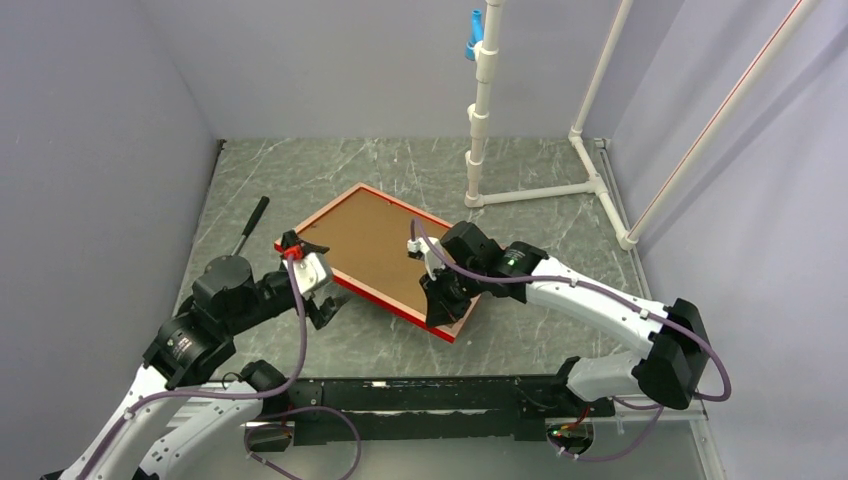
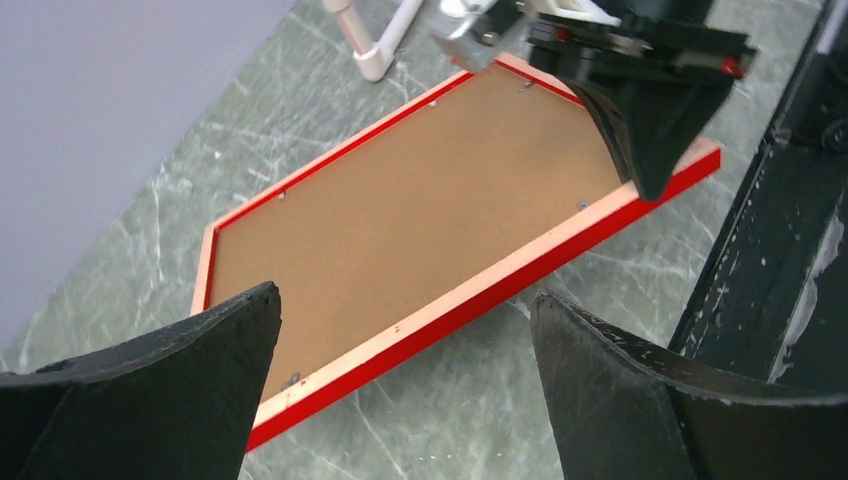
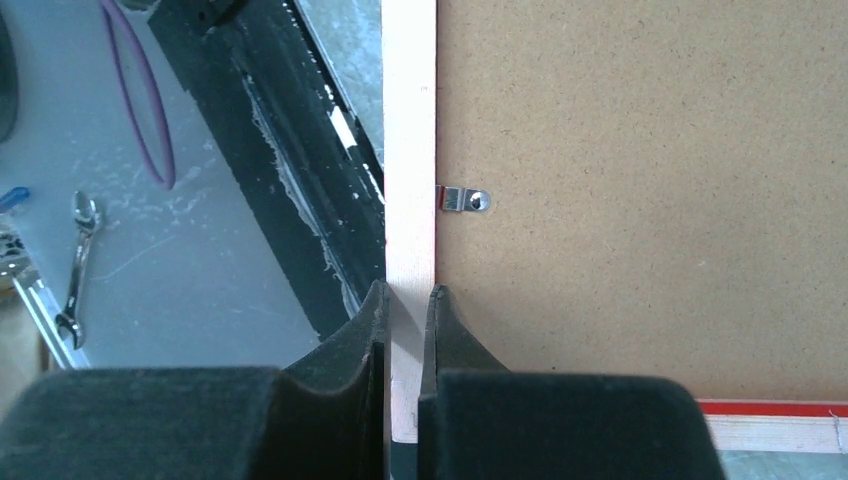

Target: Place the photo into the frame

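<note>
The frame (image 1: 385,305) lies back side up in the middle of the table, with a red outer edge and a pale copper back rim. A plain brown backing board (image 1: 380,245) fills it. The photo is hidden. My right gripper (image 1: 447,303) is shut on the frame's rim (image 3: 410,150) near its near right corner; the fingers (image 3: 455,330) pinch the rim from both sides. That corner looks slightly raised. My left gripper (image 1: 328,308) is open and empty, just off the frame's near left edge (image 2: 480,300), touching nothing. The right gripper also shows in the left wrist view (image 2: 640,150).
A small metal clip (image 3: 463,199) holds the board at the rim. A white pipe stand (image 1: 480,120) rises at the back right. A black-handled tool (image 1: 252,222) lies at the left. A black rail (image 1: 420,395) runs along the near edge. A wrench (image 3: 75,270) lies beyond it.
</note>
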Robot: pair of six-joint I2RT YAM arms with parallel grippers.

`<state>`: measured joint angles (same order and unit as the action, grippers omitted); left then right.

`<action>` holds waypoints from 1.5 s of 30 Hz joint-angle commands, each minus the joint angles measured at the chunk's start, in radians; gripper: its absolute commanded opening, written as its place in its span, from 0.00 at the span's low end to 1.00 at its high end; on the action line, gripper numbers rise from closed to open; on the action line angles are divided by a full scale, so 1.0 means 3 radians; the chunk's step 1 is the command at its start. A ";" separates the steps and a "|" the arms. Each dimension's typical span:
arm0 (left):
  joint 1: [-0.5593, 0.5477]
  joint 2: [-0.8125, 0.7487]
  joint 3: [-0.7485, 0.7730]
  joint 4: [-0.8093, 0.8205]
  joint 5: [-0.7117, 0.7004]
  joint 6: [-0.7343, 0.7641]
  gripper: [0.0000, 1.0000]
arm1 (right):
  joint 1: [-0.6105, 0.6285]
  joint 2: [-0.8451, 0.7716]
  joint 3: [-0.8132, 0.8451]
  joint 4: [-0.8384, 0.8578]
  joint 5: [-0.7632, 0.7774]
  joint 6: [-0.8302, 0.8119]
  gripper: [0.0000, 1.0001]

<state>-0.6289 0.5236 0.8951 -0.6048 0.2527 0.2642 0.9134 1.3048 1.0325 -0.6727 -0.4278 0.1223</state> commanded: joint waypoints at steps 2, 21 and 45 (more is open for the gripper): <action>-0.0118 0.0068 0.0003 0.0105 0.0488 0.0831 0.98 | -0.0083 -0.0079 0.0308 -0.0059 -0.0404 -0.0009 0.00; -0.0752 0.0404 -0.0323 0.0163 0.0155 0.2574 0.99 | -0.0257 -0.0046 0.0760 -0.0199 -0.0783 0.0035 0.00; -0.1060 0.1345 -0.0355 0.0405 -0.0822 0.2926 0.47 | -0.0283 -0.0112 0.0796 -0.0167 -0.0775 0.0080 0.00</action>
<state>-0.9360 0.8940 0.7837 -0.5308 0.0486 1.1252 0.8280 1.3182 1.1980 -0.7933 -0.5926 0.1520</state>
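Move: The frame's near-left rail, already pinched by the right hand by its near corner, has the stretch the left hand goes for about 4 cm ahead of the left hand, 7 cm to its right and 15 cm below. From the left hand, that near corner is some 5 cm back and 21 cm right, the frame's left corner 14 cm ahead and 16 cm left. From the right hand, the same stretch lies roughly 7 cm ahead and 14 cm left, about level. The frame's near-left rail is raised about 5 cm by the right hand, which keeps its pinch by the near corner, tilts slightly, then holds still. The left hand comes down some 10 cm and rightward to this rail, first easing back, then forward. Its wrist rolls strongly clockwise seen from behind the hand and tips the fingers farther down; late on they close to about half-open, one pad on each side of the rail. ##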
